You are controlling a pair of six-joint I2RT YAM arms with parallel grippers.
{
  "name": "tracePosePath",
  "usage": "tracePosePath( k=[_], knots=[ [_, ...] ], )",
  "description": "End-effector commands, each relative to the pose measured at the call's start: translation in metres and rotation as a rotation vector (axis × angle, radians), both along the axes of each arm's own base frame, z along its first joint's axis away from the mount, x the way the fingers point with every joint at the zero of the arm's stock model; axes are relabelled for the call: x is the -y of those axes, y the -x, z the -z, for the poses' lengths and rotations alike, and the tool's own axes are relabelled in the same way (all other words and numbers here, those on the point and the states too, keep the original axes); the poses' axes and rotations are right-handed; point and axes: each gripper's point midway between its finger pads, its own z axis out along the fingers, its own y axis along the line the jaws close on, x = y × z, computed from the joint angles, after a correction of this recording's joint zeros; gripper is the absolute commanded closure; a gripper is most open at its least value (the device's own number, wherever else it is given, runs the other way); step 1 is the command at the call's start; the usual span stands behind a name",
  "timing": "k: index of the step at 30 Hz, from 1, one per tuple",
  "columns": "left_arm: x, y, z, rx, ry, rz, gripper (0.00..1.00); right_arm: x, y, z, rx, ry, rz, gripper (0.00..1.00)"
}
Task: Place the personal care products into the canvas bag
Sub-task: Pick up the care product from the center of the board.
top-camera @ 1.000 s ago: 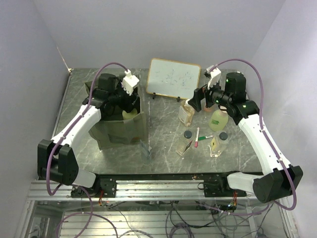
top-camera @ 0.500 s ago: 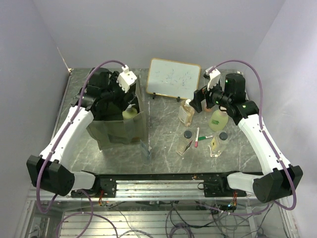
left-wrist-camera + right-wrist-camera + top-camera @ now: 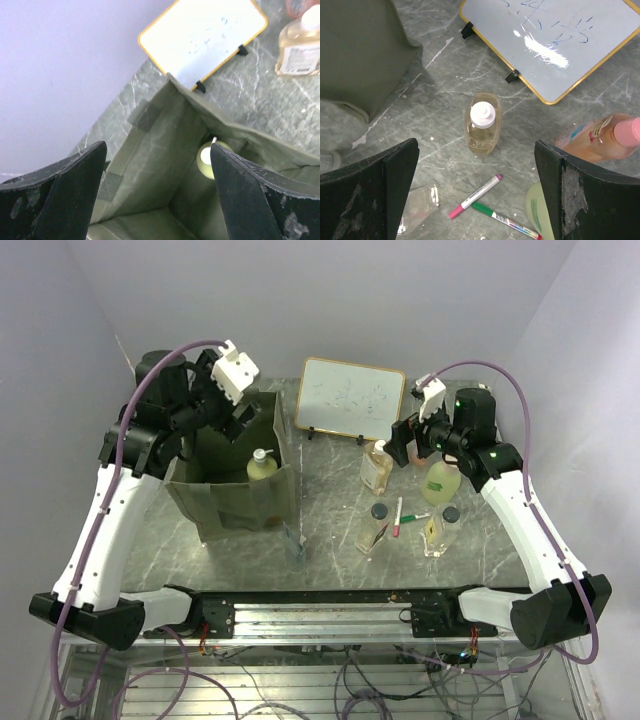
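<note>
The olive canvas bag [image 3: 235,502] stands open at the left. A yellow-green bottle with a white cap [image 3: 262,466] rests upright inside it, by the right wall [image 3: 206,161]. My left gripper [image 3: 238,420] hangs open and empty above the bag's mouth [image 3: 157,150]. My right gripper [image 3: 398,448] is open and empty over the clear amber bottle [image 3: 482,122]. An orange bottle with a pink cap [image 3: 600,137] and a green bottle [image 3: 440,482] are just right of it. Two clear dark-capped bottles [image 3: 378,525] [image 3: 440,530] stand nearer the front.
A wood-framed whiteboard [image 3: 350,397] leans at the back centre, close behind the bag and the amber bottle. A red marker [image 3: 475,196] and a green marker [image 3: 505,220] lie close together between the bottles. The bag's rim [image 3: 220,122] stands tall under the left wrist.
My left gripper opened, let go of the yellow-green bottle inside the bag, then rose up and back out of it. The right arm has barely moved.
</note>
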Motion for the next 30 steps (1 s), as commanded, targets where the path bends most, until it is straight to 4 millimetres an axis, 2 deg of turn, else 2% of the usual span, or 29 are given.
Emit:
tracePosePath(
  k=[1, 4, 9, 12, 16, 21, 30],
  knots=[
    [0.026, 0.019, -0.015, -0.023, -0.020, 0.116, 0.05, 0.005, -0.008, -0.022, 0.062, -0.020, 0.045, 0.00],
    [0.047, 0.029, -0.018, -0.020, -0.052, 0.197, 0.05, 0.006, -0.014, -0.029, 0.068, -0.043, 0.069, 0.00],
    [0.083, 0.043, -0.024, -0.027, -0.050, 0.325, 0.06, 0.024, -0.026, -0.048, 0.058, -0.137, 0.140, 0.00],
    [0.106, 0.049, -0.024, -0.031, -0.046, 0.391, 0.07, 0.030, -0.029, -0.061, 0.081, -0.134, 0.152, 0.00],
    [0.143, 0.054, -0.012, -0.050, -0.052, 0.479, 0.07, 0.035, -0.027, -0.080, 0.130, -0.121, 0.169, 0.00],
    [0.175, 0.054, 0.003, -0.077, -0.067, 0.547, 0.06, 0.039, -0.023, -0.086, 0.151, -0.131, 0.185, 0.00],
    [0.209, 0.073, 0.041, -0.046, -0.206, 0.724, 0.04, 0.048, -0.008, -0.102, 0.188, -0.149, 0.213, 0.00]
  ],
)
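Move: The amber bottle with the white cap stands about 29 cm to the left hand's right, level with it fore and aft and roughly 29 cm below. The clear dark-capped bottle is some 14 cm nearer the base than that bottle, and the whiteboard about 16 cm beyond and a bit left of it. The bag is under the left hand, middle some 5 cm back. From the right hand, the amber bottle is about 3 cm left, 1 cm ahead, 19 cm below. Rightward, the left hand swings some 20 cm off the open bag, over its right side and towards the amber bottle, also drawing back about 6 cm; it first rises slightly, then sinks, while turning some 35 degrees clockwise with fingers wide open and empty. The open right hand clears away from above that bottle, rising about 8 cm and shifting some 4 cm right. ##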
